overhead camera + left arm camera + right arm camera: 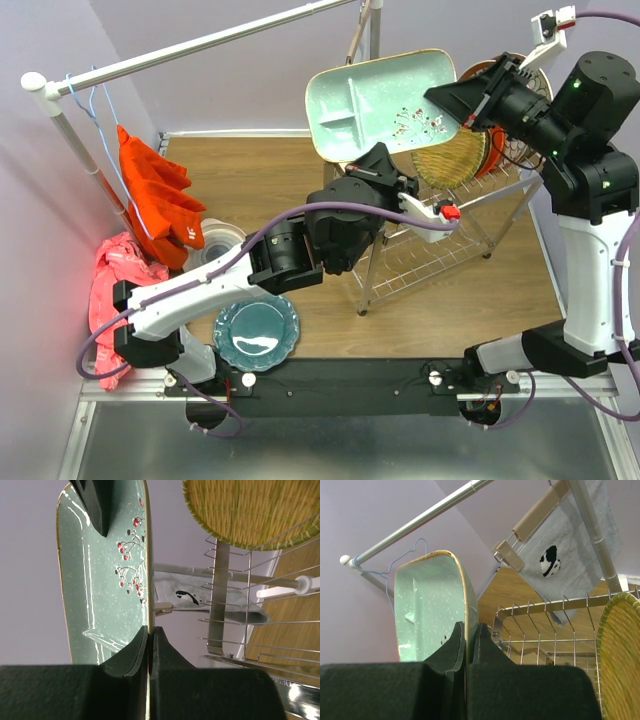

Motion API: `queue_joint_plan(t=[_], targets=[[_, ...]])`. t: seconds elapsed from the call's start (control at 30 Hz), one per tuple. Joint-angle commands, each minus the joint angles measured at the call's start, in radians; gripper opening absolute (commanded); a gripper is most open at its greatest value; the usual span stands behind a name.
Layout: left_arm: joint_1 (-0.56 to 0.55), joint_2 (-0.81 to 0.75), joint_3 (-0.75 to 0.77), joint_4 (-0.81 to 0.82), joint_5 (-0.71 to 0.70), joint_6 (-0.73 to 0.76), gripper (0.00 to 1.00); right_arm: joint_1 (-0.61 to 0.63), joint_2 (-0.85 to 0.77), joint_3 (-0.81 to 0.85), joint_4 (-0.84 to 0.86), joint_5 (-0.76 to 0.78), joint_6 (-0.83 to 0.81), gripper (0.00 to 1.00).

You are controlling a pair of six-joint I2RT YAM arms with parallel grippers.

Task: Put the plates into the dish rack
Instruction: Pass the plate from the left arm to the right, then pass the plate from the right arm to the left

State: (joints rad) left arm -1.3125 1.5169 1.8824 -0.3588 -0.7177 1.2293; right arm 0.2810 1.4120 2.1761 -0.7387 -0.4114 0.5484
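A mint-green divided plate (375, 95) with a red berry pattern hangs in the air above the dish rack (440, 240), held from two sides. My left gripper (388, 168) is shut on its lower rim, and the left wrist view shows that gripper (150, 630) pinching the plate (100, 580) edge-on. My right gripper (452, 100) is shut on the right rim, its own view showing the gripper (470, 626) clamping the plate (425, 605). A yellow woven plate (450, 158), an orange plate (496, 150) and a brown-rimmed plate (520, 95) stand in the rack. A teal scalloped plate (256, 333) lies on the table.
A white clothes rail (200, 45) crosses the back, with an orange cloth (155, 195) on a hanger. A pink cloth (120, 280) lies at the left wall. A clear round tub (215, 240) sits beside it. A grey cloth (560, 555) hangs behind the rack (545, 630).
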Motion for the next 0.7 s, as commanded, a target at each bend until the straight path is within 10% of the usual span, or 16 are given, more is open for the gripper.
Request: queue_joint_plan(t=[0.0,0.2,0.67], targets=[[-0.016,-0.020,-0.026,0.147,-0.054,0.082,0.42,-0.055,-0.002,0.076,0.070,-0.093,0.057,0.01],[-0.039,-0.040,-0.094,0.243,-0.091,0.070,0.78,-0.140,-0.007,0.080,0.119,-0.148,0.137,0.01],[-0.097,-0.058,0.003,0.301,-0.060,-0.319,0.88,-0.345,-0.044,0.045,0.223,-0.193,0.216,0.00]])
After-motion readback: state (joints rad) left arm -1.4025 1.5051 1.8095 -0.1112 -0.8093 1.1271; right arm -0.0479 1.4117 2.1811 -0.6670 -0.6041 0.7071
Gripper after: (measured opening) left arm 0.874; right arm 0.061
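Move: The green divided plate is already pinched by both hands: its middle lies about 5 cm ahead of and 5 cm above the left hand, and some 9 cm left of the right hand at its height. From the right hand, the free rack slots lie roughly 7 cm ahead, 6 cm right and 24 cm down. Next to them the woven plate stands some 8 cm ahead, 10 cm right, and the orange plate about 11 cm ahead, 15 cm right, both about 22 cm below. The left fingers spread wide and come free of the green plate's near edge; that hand then eases back about 2.5 cm, slightly right and up, rolling some 15 degrees with its left side dipping. The right hand keeps its pinch on the plate's right end and carries the plate about 7 cm to the right, a little forward and up, turning slightly clockwise towards the loaded side of the rack. ##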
